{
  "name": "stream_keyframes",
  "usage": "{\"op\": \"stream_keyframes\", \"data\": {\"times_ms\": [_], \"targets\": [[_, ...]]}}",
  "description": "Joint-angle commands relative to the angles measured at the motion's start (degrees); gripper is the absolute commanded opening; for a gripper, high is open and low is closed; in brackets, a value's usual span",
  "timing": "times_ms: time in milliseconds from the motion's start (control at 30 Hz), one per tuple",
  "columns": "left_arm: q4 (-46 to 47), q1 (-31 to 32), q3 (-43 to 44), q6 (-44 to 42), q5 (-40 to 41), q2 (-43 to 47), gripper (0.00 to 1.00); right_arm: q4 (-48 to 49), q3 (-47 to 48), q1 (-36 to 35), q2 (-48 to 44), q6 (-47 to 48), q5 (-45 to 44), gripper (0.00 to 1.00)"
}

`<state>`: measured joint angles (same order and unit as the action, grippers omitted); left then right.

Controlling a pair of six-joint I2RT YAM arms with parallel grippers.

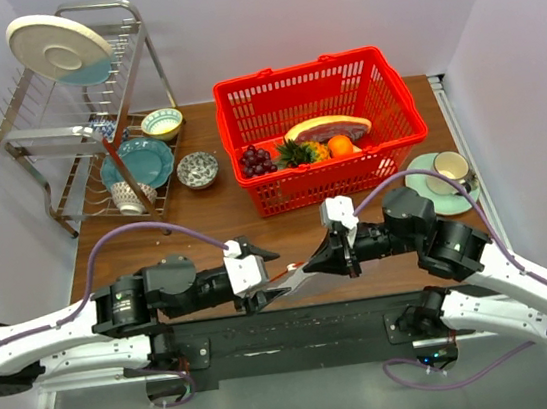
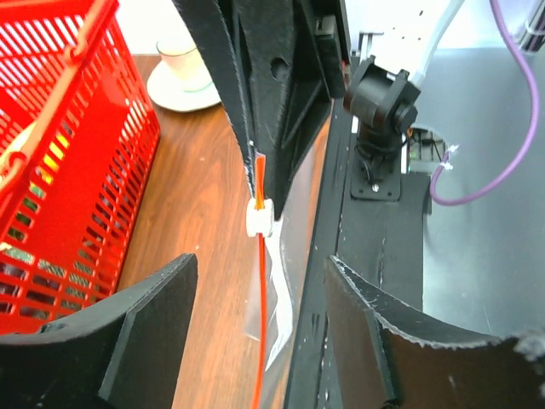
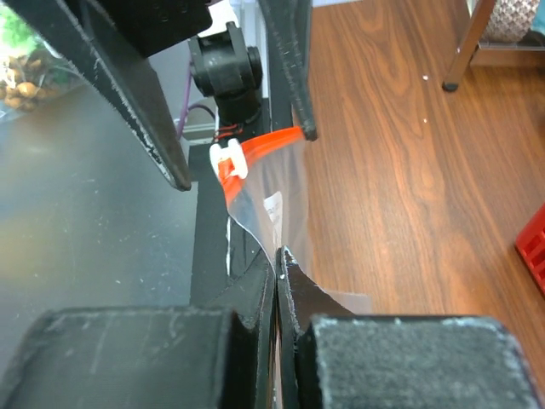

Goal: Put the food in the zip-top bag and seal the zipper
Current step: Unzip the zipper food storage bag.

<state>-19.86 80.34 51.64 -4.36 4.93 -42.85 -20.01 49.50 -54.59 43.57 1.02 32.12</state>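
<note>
The clear zip-top bag (image 1: 301, 274) hangs edge-on between my two grippers, just above the table's near edge. My right gripper (image 3: 278, 281) is shut on the bag's clear plastic (image 3: 260, 200), below the red-orange zipper (image 3: 264, 145) and its white slider (image 3: 226, 159). My left gripper (image 2: 264, 341) is open; the zipper (image 2: 261, 315) runs down between its fingers (image 2: 149, 332) without touching either. The food lies in the red basket (image 1: 381, 100): purple grapes (image 1: 254, 159) and a pineapple (image 1: 297, 151).
A pink-red slice (image 1: 327, 128) and an orange fruit (image 1: 340, 144) also lie in the basket. A dish rack (image 1: 89, 108) with a plate and bowls stands at the back left. A cup on a saucer (image 1: 447, 180) sits at the right. The black base plate (image 1: 300, 327) runs along the near edge.
</note>
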Motion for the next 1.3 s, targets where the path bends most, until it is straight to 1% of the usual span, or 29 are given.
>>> {"op": "stream_keyframes", "data": {"times_ms": [0, 167, 333, 400, 567, 600, 667, 700, 767, 800, 833, 967, 1000, 1067, 1100, 1133, 1167, 1200, 1267], "targets": [[4.56, 0.17, 0.65, -1.88, -0.97, -1.09, 0.66, 2.61, 1.04, 0.1, -0.94, -1.8, 1.81, 0.0], [5.36, 0.26, 3.03, -2.58, -1.77, -4.43, 0.66, 2.34, 1.48, 0.1, -0.42, -2.78, 1.45, 0.0], [4.56, 0.17, 5.67, -3.28, -1.68, -6.89, 0.64, 2.08, 1.48, 0.1, -0.42, -2.77, 2.16, 0.0], [4.56, 0.26, 6.1, -3.2, -1.85, -6.98, 0.61, 2.08, 1.39, 0.1, -0.85, -2.86, 1.98, 0.0], [3.86, 0.17, 6.55, -2.76, -1.59, -5.49, 0.61, 1.55, 1.04, 0.1, -1.47, -2.86, 2.07, 0.0], [3.95, 0.17, 6.46, -2.67, -1.76, -5.14, 0.56, 1.38, 1.13, 0.1, -1.39, -2.86, 2.07, 0.0], [4.3, 0.26, 6.2, -2.5, -2.12, -4.09, 0.52, 1.46, 0.95, 0.1, -1.56, -2.86, 2.16, 0.0], [4.47, 0.17, 6.02, -2.32, -2.46, -3.82, 0.43, 1.55, 0.95, 0.1, -1.56, -2.95, 2.16, 0.0], [4.74, 0.17, 5.76, -2.23, -2.99, -3.38, 0.36, 1.73, 0.95, 0.1, -1.56, -3.12, 2.51, 0.0], [4.65, 0.17, 5.67, -2.06, -3.08, -3.38, 0.29, 1.9, 0.95, 0.1, -1.56, -3.3, 2.51, 0.0], [4.48, 0.17, 5.67, -2.06, -2.91, -3.55, 0.25, 1.9, 0.95, 0.1, -1.56, -3.3, 2.51, 0.0], [4.21, 0.17, 5.84, -1.97, -2.91, -4.26, 0.17, 1.9, 0.87, 0.1, -1.82, -3.48, 2.77, 0.0], [4.3, 0.17, 5.93, -1.97, -3.17, -4.52, 0.11, 1.64, 0.87, 0.1, -1.82, -3.39, 2.69, 0.0], [4.39, 0.17, 6.11, -1.97, -3.26, -4.87, 0.04, 1.55, 1.04, 0.09, -1.82, -3.39, 2.69, 0.01], [4.3, 0.26, 6.28, -1.97, -3.17, -4.96, 0.0, 1.29, 1.13, 0.01, -2.0, -3.48, 2.77, 0.21], [4.21, 0.26, 6.37, -2.05, -3.0, -5.31, 0.0, 1.55, 1.22, 0.09, -2.17, -3.65, 2.95, 0.31], [4.21, 0.17, 6.37, -2.06, -3.0, -5.49, 0.0, 1.81, 1.22, 0.1, -2.35, -3.65, 3.21, 0.36], [4.13, 0.17, 6.37, -1.88, -3.0, -5.58, 0.0, 2.25, 1.22, 0.1, -2.87, -4.0, 3.21, 0.45], [3.95, 0.17, 6.55, -1.44, -2.73, -6.1, 0.0, 2.78, 1.13, 0.1, -3.32, -4.27, 3.39, 0.53]]}}
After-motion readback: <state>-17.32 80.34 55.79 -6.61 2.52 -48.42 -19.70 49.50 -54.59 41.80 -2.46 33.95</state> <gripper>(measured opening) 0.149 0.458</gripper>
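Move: The zipper slider of the zip-top bag sits just off the open left fingertips, about 3 cm to the left hand's right, level fore and aft and about 1 cm higher; the right fingers hold the bag just beyond it. The bag hangs some 7 cm to the left hand's right and 9 cm below; the red basket's middle is roughly 33 cm ahead, 15 cm right and 14 cm lower. From the right hand the slider is about 4 cm to the left, neither ahead nor back, and 1 cm up. Bring the left gripper about 3 cm to the right onto the zipper slider, dipping slightly, then lift it some 3 cm while closing until its fingertips pinch the slider. Keep the right fingers shut on the bag beside it meanwhile; only once the left has its grip, open them about halfway and ease back a centimetre. ##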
